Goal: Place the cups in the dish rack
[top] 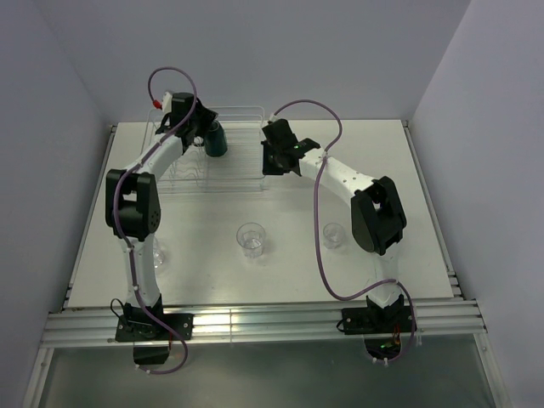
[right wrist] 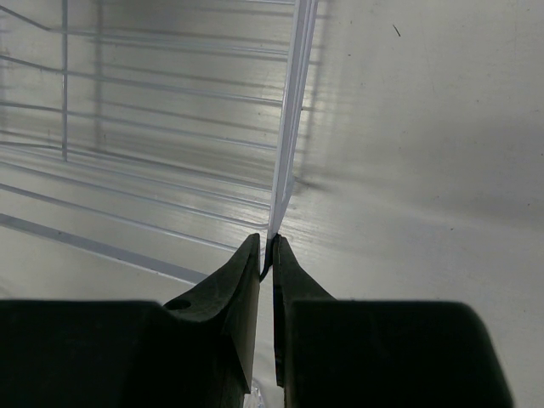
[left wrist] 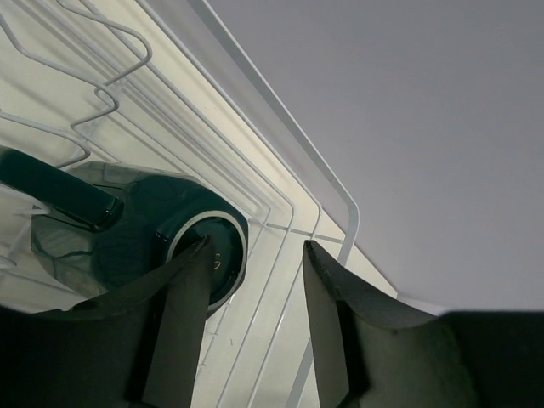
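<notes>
The dark green mug (top: 218, 140) lies tilted inside the clear wire dish rack (top: 242, 109) at the back of the table. In the left wrist view the mug (left wrist: 127, 229) shows its ringed base and handle. My left gripper (left wrist: 257, 246) is open beside it, one finger overlapping the base and nothing between the jaws. From above, the left gripper (top: 202, 136) hovers over the rack's left part. My right gripper (top: 270, 160) is shut on the rack's right edge wire (right wrist: 293, 127), pinched at the fingertips (right wrist: 270, 242). Three clear glass tumblers (top: 251, 239) (top: 334, 235) (top: 159, 252) stand on the table.
The white table (top: 382, 170) is enclosed by pale walls at the back and both sides. The left tumbler stands partly behind the left arm's lower link. A metal rail (top: 255, 327) runs along the near edge between the arm bases. Purple cables loop over both arms.
</notes>
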`<act>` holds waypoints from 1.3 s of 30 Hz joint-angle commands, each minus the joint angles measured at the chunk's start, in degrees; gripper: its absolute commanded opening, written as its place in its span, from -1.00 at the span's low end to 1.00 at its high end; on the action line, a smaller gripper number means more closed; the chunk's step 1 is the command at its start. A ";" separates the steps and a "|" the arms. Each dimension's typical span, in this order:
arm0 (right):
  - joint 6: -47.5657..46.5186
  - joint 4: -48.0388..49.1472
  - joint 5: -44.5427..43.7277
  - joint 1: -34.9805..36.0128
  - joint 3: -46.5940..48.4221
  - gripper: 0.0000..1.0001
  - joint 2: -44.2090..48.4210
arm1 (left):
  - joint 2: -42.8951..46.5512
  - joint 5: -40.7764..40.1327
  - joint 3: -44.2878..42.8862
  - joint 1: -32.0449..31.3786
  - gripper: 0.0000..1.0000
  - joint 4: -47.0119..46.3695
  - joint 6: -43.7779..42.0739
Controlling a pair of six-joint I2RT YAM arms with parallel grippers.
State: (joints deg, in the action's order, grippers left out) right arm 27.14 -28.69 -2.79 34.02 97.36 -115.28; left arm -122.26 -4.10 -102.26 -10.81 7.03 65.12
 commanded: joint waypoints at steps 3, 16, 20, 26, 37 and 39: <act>-1.56 -0.23 2.44 2.10 -0.94 -0.88 -1.70 | 3.60 0.58 0.66 0.00 0.17 0.27 -2.54; -2.00 -1.19 1.82 2.10 -0.24 -0.90 -1.43 | 7.21 3.30 -0.57 -0.09 0.62 -2.98 -5.70; -2.09 -1.46 1.65 2.10 0.11 -0.90 -1.43 | 7.38 3.66 -1.89 0.00 0.67 -2.98 -6.67; -2.35 -2.16 1.29 2.10 0.81 -0.89 -1.35 | 9.13 6.46 -1.54 -0.09 0.71 -4.47 -7.64; -2.88 -2.78 0.15 2.10 2.13 -0.33 -0.38 | 19.77 8.40 3.73 -0.97 0.90 -3.25 -9.75; -3.05 -3.22 -0.29 2.10 2.13 -0.25 0.23 | 21.18 8.58 3.56 -1.06 0.90 -0.63 -9.84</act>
State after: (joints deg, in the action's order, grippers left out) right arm 25.43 -29.47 -3.33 35.09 97.49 -115.26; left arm -105.14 2.92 -98.61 -11.35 5.19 57.36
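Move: The green mug stands upside down in the dish rack, roughly 10 cm below the left gripper, about level with it and some 2 cm to its right. The rack's far rim runs about 7 cm ahead of that gripper and 6 cm below it. The right gripper has the rack's near right corner between its fingertips; from there the mug lies about 18 cm ahead, 15 cm left and 5 cm lower. Lift the left gripper off the green mug, slowly at first and then fast, about 15 cm up in all. Draw it back some 5 cm late in the rise, open the half-open fingers almost fully, and tip the fingers up some 15 degrees with a slight clockwise turn. Keep the right gripper pinching the rack corner almost to the end, then part its fingers there. ##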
